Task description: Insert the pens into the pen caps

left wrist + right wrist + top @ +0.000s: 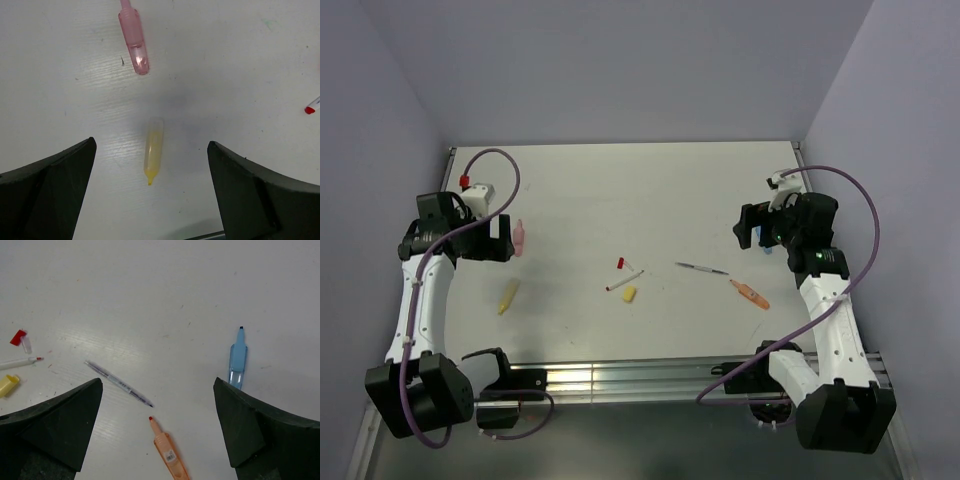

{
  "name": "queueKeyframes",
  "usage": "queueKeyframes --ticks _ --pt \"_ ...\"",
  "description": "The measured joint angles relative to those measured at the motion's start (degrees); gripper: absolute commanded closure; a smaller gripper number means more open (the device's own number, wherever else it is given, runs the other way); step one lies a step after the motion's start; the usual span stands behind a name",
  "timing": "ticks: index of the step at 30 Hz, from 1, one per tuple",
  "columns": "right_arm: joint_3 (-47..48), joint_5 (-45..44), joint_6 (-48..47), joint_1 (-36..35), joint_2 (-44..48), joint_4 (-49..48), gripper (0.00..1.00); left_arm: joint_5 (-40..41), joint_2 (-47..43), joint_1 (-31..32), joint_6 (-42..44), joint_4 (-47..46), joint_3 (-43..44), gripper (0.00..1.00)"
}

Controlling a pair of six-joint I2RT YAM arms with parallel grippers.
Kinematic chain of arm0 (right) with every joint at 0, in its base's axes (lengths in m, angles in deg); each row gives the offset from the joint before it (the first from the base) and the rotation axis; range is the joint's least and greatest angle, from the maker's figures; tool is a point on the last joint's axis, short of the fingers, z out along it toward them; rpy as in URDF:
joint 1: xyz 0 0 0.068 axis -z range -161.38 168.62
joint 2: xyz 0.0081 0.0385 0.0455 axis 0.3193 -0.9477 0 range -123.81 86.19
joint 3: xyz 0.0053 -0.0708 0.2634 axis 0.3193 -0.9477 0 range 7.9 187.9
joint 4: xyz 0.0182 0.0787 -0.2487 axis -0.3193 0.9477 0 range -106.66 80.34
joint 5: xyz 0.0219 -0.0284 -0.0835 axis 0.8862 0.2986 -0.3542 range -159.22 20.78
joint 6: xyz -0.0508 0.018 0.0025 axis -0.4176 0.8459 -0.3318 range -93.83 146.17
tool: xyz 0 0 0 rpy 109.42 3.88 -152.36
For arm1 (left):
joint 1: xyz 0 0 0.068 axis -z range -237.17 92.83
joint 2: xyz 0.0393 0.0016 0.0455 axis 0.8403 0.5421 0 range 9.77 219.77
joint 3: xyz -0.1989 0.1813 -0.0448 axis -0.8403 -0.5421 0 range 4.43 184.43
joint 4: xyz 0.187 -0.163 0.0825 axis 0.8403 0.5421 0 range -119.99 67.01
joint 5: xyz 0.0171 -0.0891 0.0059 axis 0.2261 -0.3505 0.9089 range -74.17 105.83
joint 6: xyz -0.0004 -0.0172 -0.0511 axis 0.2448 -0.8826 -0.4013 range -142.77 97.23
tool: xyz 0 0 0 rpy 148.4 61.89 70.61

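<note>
My left gripper (151,147) hangs open above a yellow pen (153,150), which lies between its fingers without touching them. A pink pen (134,42) lies just beyond. My right gripper (157,385) is open over an orange pen (167,450) and a thin grey pen (118,383). A blue pen (237,360) lies by its right finger. Mid-table lie a thin white pen (624,281), a red cap (621,264) and a yellow cap (630,294). From above, the left gripper (498,240) sits beside the pink pen (521,237) and the right gripper (750,226) is at the right.
The white table (620,190) is boxed in by grey walls at the back and both sides. A metal rail (620,378) runs along its near edge between the arm bases. A purple cable (500,160) loops over the left arm.
</note>
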Motion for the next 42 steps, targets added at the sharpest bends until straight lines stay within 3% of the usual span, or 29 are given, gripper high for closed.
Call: queueKeyframes --ticks 7,15,36,42 --pt "0.1 0.0 -0.7 0.0 -3.8 2.0 0.00 3.4 3.0 0.2 6.3 4.5 -1.0 0.01" --pt "0.2 1.2 -0.9 0.0 -6.8 4.3 0.00 13.8 8.6 1.0 12.2 8.9 -8.1 0.11" --pt "0.7 2.7 -1.1 0.0 -10.7 5.0 0.00 16.2 18.1 7.2 8.4 -2.0 -14.1 0.32" --pt "1.8 2.7 -1.1 0.0 -11.0 5.0 0.00 16.3 18.8 7.5 7.7 -2.8 -14.0 0.48"
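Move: The yellow pen lies on the table some 17 cm below the left hand, about 5 cm back and 1 cm to its left. At table height too, the pink pen is roughly 12 cm ahead of this hand and 2 cm left; the yellow cap is about 32 cm right and 5 cm back. From the right hand, the yellow pen lies some 67 cm left, 7 cm back and 22 cm below. The left hand heads down onto the yellow pen, sinking about 15 cm while drawing back some 9 cm, then easing forward 2 to 3 cm; the wrist tips about 30 degrees until the fingers point almost straight down. The fingers narrow from wide to just over half open astride the nib half, no touch visible. The right hand, still wide open, sinks about 5 cm and tips down slightly. ##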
